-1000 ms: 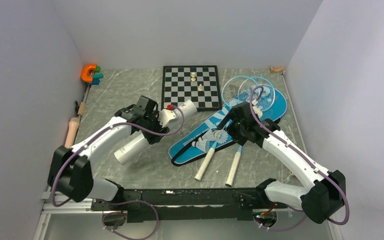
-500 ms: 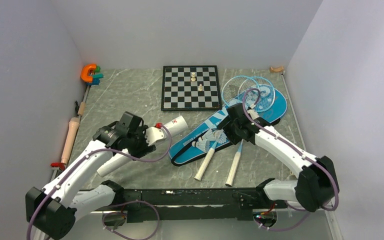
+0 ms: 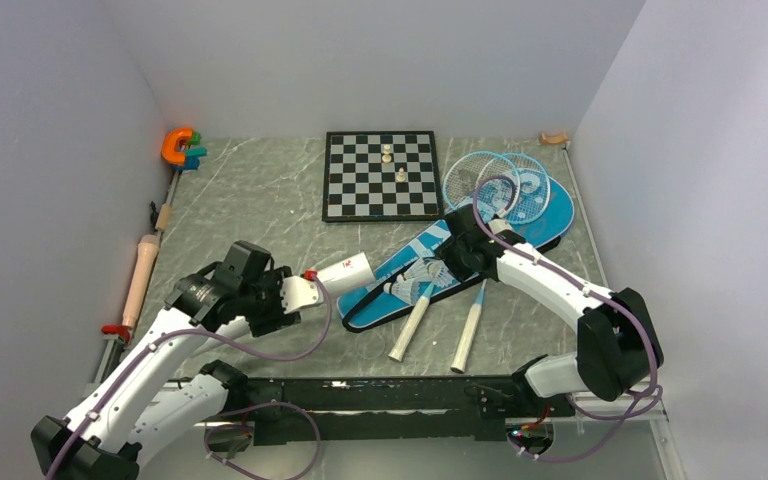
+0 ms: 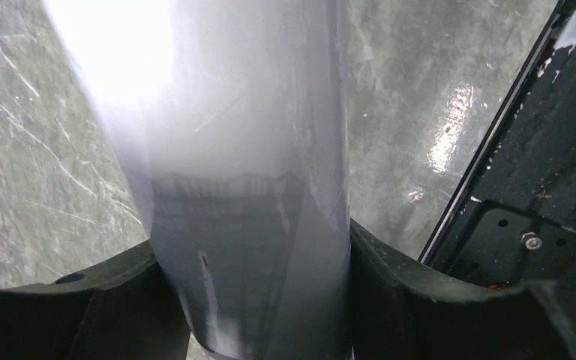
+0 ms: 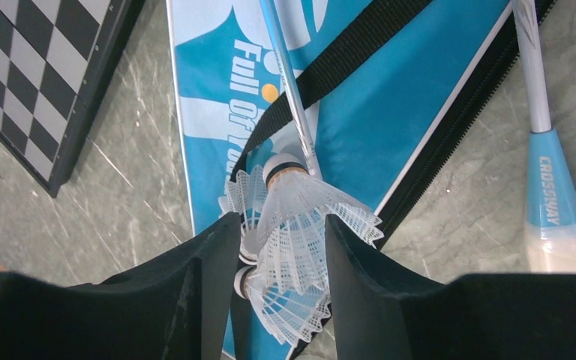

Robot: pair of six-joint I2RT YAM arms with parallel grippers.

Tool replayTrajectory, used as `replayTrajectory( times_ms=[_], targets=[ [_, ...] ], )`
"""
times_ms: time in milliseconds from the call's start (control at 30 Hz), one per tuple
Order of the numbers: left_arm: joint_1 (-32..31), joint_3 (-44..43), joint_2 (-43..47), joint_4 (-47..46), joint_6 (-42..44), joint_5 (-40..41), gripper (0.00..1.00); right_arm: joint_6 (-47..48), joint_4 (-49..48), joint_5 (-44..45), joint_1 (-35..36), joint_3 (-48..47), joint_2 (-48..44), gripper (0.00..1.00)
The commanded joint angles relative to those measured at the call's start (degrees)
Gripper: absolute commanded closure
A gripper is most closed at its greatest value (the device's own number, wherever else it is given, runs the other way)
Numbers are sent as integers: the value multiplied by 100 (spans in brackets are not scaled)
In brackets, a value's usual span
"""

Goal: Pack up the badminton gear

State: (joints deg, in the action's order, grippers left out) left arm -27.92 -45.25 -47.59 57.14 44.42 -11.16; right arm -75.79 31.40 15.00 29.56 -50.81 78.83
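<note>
My left gripper (image 3: 298, 291) is shut on the long white tube (image 3: 343, 271), held above the table left of the bag. In the left wrist view the tube (image 4: 232, 150) fills the gap between both fingers (image 4: 390, 270). The blue bag (image 3: 560, 212) lies diagonally, and its black strap (image 5: 360, 52) crosses it. Both light-blue rackets (image 3: 480, 176) rest on the bag, their white handles (image 3: 468, 336) reaching onto the table. My right gripper (image 3: 444, 264) is down on the bag. Its fingers (image 5: 210, 270) are closing on both sides of a shuttlecock (image 5: 300, 210) that lies on two others.
The chessboard (image 3: 380, 176), with two pieces on it, lies at the back behind the bag. A wooden rolling pin (image 3: 142, 276) lies along the left wall and an orange toy (image 3: 178, 146) sits in the far left corner. The black base rail (image 3: 360, 396) runs along the near edge.
My left arm has pulled the tube back toward the near left. My right gripper has shifted slightly left onto the shuttlecocks and its jaws have narrowed round them.
</note>
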Motion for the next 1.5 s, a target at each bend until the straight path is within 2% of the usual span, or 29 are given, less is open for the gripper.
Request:
replayTrajectory(
  times_ms=[0,167,300,367,467,533,733,867,967,1033,1200,1467],
  targets=[
    [-38,-28,59,36,422,-66,38,-217,-300,293,-9,-66,64,53],
    [-74,38,174,-72,508,42,39,-164,-301,301,-4,-105,161,77],
    [-110,95,385,-227,607,20,38,-95,-282,339,-15,-80,144,90],
    [-127,112,461,-293,612,-31,39,-35,-230,358,-22,-74,100,100],
    [-134,136,588,-344,644,-222,39,212,-69,396,-25,-169,-180,100],
    [-130,227,743,-478,682,-366,36,473,111,407,-21,-272,-445,100],
    [-162,541,903,-821,929,-573,35,1401,685,235,-33,-419,-1969,100],
    [-180,509,855,-1017,883,-839,37,2182,649,-845,-41,-461,-2598,100],
    [-188,570,1027,-1150,1015,-1148,36,2884,167,-2572,-40,-299,-2967,100],
    [-200,628,1139,-1229,1048,-1224,36,3078,-70,-3320,-16,-172,-3182,100],
    [-205,693,1227,-1154,1226,-1341,34,3276,-228,-3907,-8,-47,-3655,100],
    [-214,582,1027,-1322,1015,-1395,38,3268,-317,-4378,242,-570,-3541,100]
  ],
)
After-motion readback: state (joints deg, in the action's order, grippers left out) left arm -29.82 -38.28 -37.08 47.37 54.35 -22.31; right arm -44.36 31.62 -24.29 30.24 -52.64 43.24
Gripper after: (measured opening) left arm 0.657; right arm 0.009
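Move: For the right hand, the top shuttlecock lies between its open fingers, about 1 cm ahead and 2 below; the second shuttlecock is 5 cm left and level with it, the third 8 cm left and 5 back. The mouth of the tube held by the left hand is some 16 cm left of the right hand, 3 back and 4 higher. From the left hand the top shuttlecock lies roughly 13 cm ahead, 32 right and 6 below. Right pinches the top shuttlecock, lifts it about 20 cm and back, turning counter-clockwise; left brings the tube rightwards. ##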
